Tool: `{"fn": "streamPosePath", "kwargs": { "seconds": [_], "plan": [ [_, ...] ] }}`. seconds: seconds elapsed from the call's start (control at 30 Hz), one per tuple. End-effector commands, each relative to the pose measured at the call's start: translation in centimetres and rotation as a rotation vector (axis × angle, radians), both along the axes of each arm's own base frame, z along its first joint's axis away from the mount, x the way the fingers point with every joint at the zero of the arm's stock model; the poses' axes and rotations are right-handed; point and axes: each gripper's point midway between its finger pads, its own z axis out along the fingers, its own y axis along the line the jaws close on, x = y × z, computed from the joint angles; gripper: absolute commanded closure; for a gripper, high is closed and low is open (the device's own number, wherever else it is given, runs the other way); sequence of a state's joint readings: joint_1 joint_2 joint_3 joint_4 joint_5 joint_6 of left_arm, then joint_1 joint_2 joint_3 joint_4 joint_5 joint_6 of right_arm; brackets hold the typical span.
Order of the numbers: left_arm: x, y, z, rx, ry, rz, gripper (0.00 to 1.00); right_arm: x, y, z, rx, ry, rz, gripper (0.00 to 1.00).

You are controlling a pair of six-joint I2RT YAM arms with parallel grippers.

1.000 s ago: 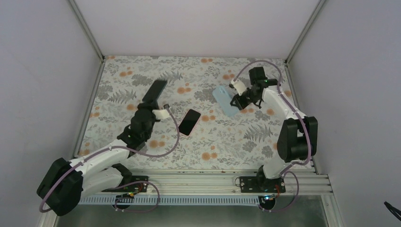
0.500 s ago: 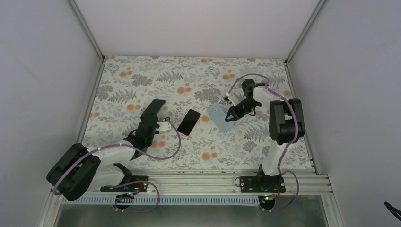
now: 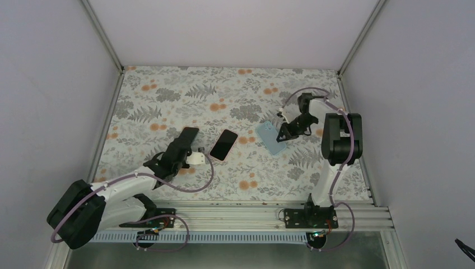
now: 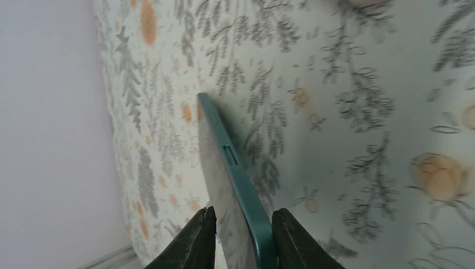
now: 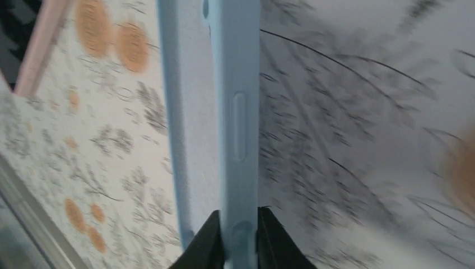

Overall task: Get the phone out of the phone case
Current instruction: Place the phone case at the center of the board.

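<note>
A black phone (image 3: 224,144) with a pinkish rim lies flat on the floral cloth mid-table; its edge shows at the top left of the right wrist view (image 5: 35,53). My left gripper (image 3: 178,151) is opening around the near end of a dark teal phone case (image 3: 185,139), seen edge-on between the fingers in the left wrist view (image 4: 235,168), gripper (image 4: 241,238). Whether it holds a phone I cannot tell. My right gripper (image 3: 283,133) is opening at the edge of a light blue phone case (image 3: 270,138), low over the cloth, also edge-on (image 5: 238,112) between the fingers of the gripper (image 5: 238,238).
The floral cloth (image 3: 168,89) covers the table inside white walls with metal corner posts (image 3: 103,39). The metal rail (image 3: 241,216) with both arm bases runs along the near edge. The black phone lies between the two cases.
My left arm has drawn back and lowered, bringing the dark teal case nearer and beside the black phone. My right arm has folded in, bringing the blue case down.
</note>
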State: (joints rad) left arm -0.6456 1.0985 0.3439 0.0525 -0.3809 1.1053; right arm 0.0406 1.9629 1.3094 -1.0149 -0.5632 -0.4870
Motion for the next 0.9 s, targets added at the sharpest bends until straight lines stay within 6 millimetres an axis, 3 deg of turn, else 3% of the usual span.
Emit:
{"fn": "streamPosePath", "kwargs": {
  "seconds": [0.0,0.1,0.3,0.4,0.47,0.5,0.57,0.63,0.7,0.77,0.87],
  "plan": [
    [-1.6,-0.6,-0.5,-0.019,0.105,-0.029,0.71,0.3,-3.6,-0.3,-0.11,0.025,-0.028,0.8],
    [-2.5,-0.7,-0.9,-0.015,0.173,-0.012,0.67,0.5,-5.1,0.9,-0.151,0.008,-0.013,0.7],
    [-4.9,-2.8,-0.4,-0.025,0.328,-0.006,0.51,-0.1,-9.1,3.9,-0.342,-0.05,0.051,0.46],
    [-5.6,-4.5,2.2,-0.101,0.39,-0.011,0.45,0.5,-11.4,6.4,-0.474,-0.124,0.046,0.37],
    [-6.1,-6.4,5.6,-0.215,0.43,-0.051,0.4,1.4,-11.9,8.6,-0.522,-0.194,0.039,0.32],
    [-6.2,-7.4,8.2,-0.29,0.428,-0.082,0.34,2.2,-11.6,10.1,-0.525,-0.244,0.031,0.27],
    [-5.6,-8.6,13.9,-0.441,0.387,-0.127,0.19,3.6,-10.0,13.4,-0.475,-0.353,0.029,0.15],
    [-4.0,-8.4,19.5,-0.57,0.308,-0.128,0.03,4.5,-7.0,16.4,-0.379,-0.465,0.053,0.02],
    [-2.5,-8.0,24.1,-0.659,0.216,-0.118,0.0,4.7,-3.9,18.2,-0.283,-0.551,0.091,0.0],
    [-1.2,-7.6,27.4,-0.696,0.116,-0.097,0.0,3.9,0.0,18.8,-0.18,-0.619,0.166,0.0],
    [1.3,-6.4,30.5,-0.742,-0.021,-0.008,0.0,3.7,5.2,17.7,-0.143,-0.698,0.229,0.0]
  ]
}}
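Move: The black phone, still tilted up between the left fingers by its left long edge, has its middle about 3 cm ahead of that hand, 3 cm right and 3 cm below. The phone case's middle is some 4 cm left of the right hand, level with it fore and aft and 2 cm lower. The pink-framed phone lies flat, about 20 cm right of the left hand and level with it, 6 cm down; from the right hand, 27 cm left, 4 cm back, 3 cm down. Open both grippers fully to let go of the black phone and the case. Draw the left gripper back 4 cm or so and to the right, dipping slightly, then raise it quickly some 28 cm, rolling its left side down about 40 degrees. Slide the right gripper about 10 cm right, away from the case's edge, then lift it nearly 20 cm, swinging back left and tipping the fingers up. ##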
